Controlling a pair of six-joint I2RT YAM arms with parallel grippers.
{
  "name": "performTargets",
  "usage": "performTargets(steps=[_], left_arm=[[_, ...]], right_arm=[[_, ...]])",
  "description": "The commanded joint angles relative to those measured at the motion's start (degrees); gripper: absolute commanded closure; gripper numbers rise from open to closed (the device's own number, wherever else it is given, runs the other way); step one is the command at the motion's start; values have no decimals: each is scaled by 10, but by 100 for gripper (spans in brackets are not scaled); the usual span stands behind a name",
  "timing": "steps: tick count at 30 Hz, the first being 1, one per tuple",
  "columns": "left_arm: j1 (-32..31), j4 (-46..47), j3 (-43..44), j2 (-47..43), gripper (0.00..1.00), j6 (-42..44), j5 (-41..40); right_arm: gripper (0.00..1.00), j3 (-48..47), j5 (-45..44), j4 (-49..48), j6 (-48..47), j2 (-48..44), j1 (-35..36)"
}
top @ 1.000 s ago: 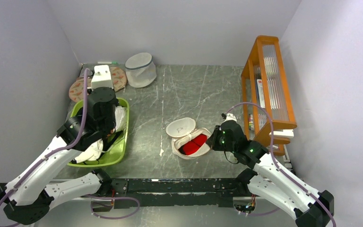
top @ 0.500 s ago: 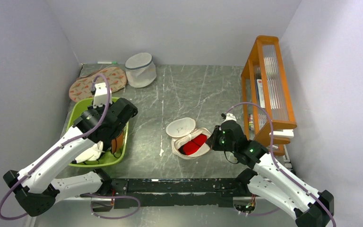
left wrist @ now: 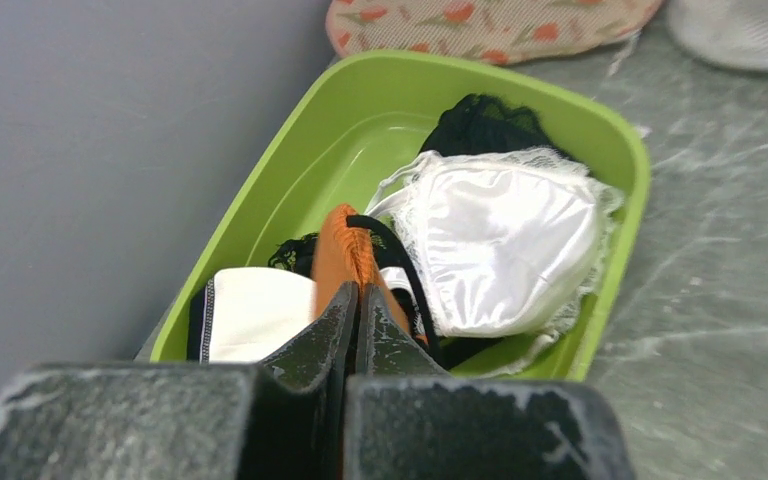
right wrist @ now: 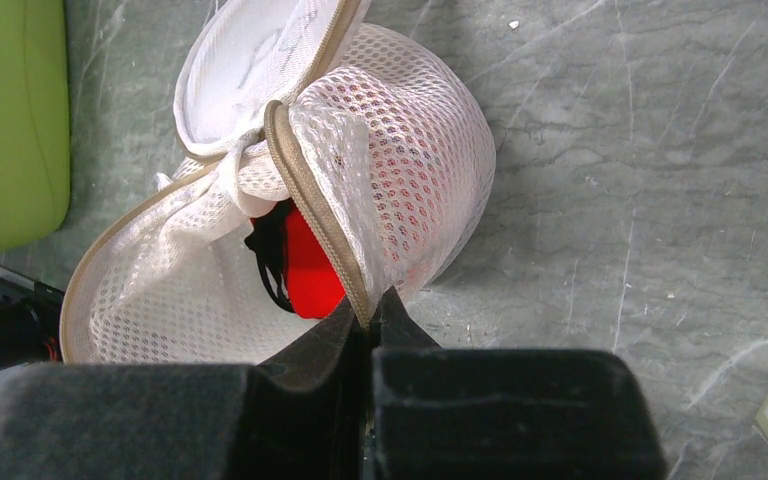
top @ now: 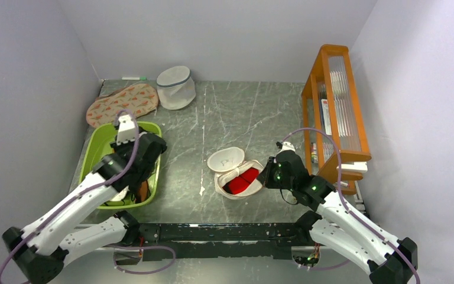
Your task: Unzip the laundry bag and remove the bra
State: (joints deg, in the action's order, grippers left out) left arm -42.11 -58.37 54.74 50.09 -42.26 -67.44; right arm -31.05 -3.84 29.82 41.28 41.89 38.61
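The cream mesh laundry bag (top: 227, 160) lies unzipped at the table's middle, its lid folded back. A red bra (top: 243, 179) with black straps lies inside and also shows in the right wrist view (right wrist: 310, 265). My right gripper (top: 265, 176) is shut on the bag's zip rim (right wrist: 322, 230), its tips (right wrist: 370, 300) pinching the beige edge. My left gripper (top: 143, 177) hangs over the green bin (top: 94, 151). Its tips (left wrist: 357, 290) are shut on an orange garment (left wrist: 345, 250) with a black strap.
The green bin (left wrist: 520, 85) holds a white lace bra (left wrist: 500, 240) and black items. A flat oval with orange pattern (top: 121, 103) and a greyish-white mesh cylinder (top: 175, 87) stand at the back left. An orange rack (top: 334, 106) fills the right side.
My left arm has swung and drawn back toward the bin's near right part, and the orange garment now shows at its tips. The right arm and the bag have not moved.
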Motion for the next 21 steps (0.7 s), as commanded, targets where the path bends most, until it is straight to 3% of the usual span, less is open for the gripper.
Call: performTargets(steps=[1,7,16,19,21], left_arm=[[88,159,-27,65,93,96,70],[248,272,-44,146,93,129,270],[305,366,-38,206,93,125,380],[340,349,-29,245,93,110,432],[344,314,-13,270,93,91,426]], right_arm=[[100,-1,0,-10,-5,-7,1],[100,1,-5,-14,-4,-13,1],[100,0,-4,-24,-6,3,1],[100,-5,-4,-29,-9,18,2],[100,-5,-5,-32,-11,22,1]])
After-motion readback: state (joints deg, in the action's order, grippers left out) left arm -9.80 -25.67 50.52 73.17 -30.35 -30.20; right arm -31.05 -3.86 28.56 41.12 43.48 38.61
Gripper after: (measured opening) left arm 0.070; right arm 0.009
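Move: The left hand already holds the orange bra by its tip above the green basin. The white bra it heads for lies about 10 cm ahead, 4 cm right and 18 cm below; the black lace is some 17 cm ahead, 3 cm right, and the cream cloth 2 cm back, 6 cm left, both about 19 cm below. From the right hand, the white bra is about 13 cm ahead, 41 cm left and 6 cm lower. Left hand lowers the pinched orange bra about 12 cm and forward 11 cm towards the white bra, fingers shut. ##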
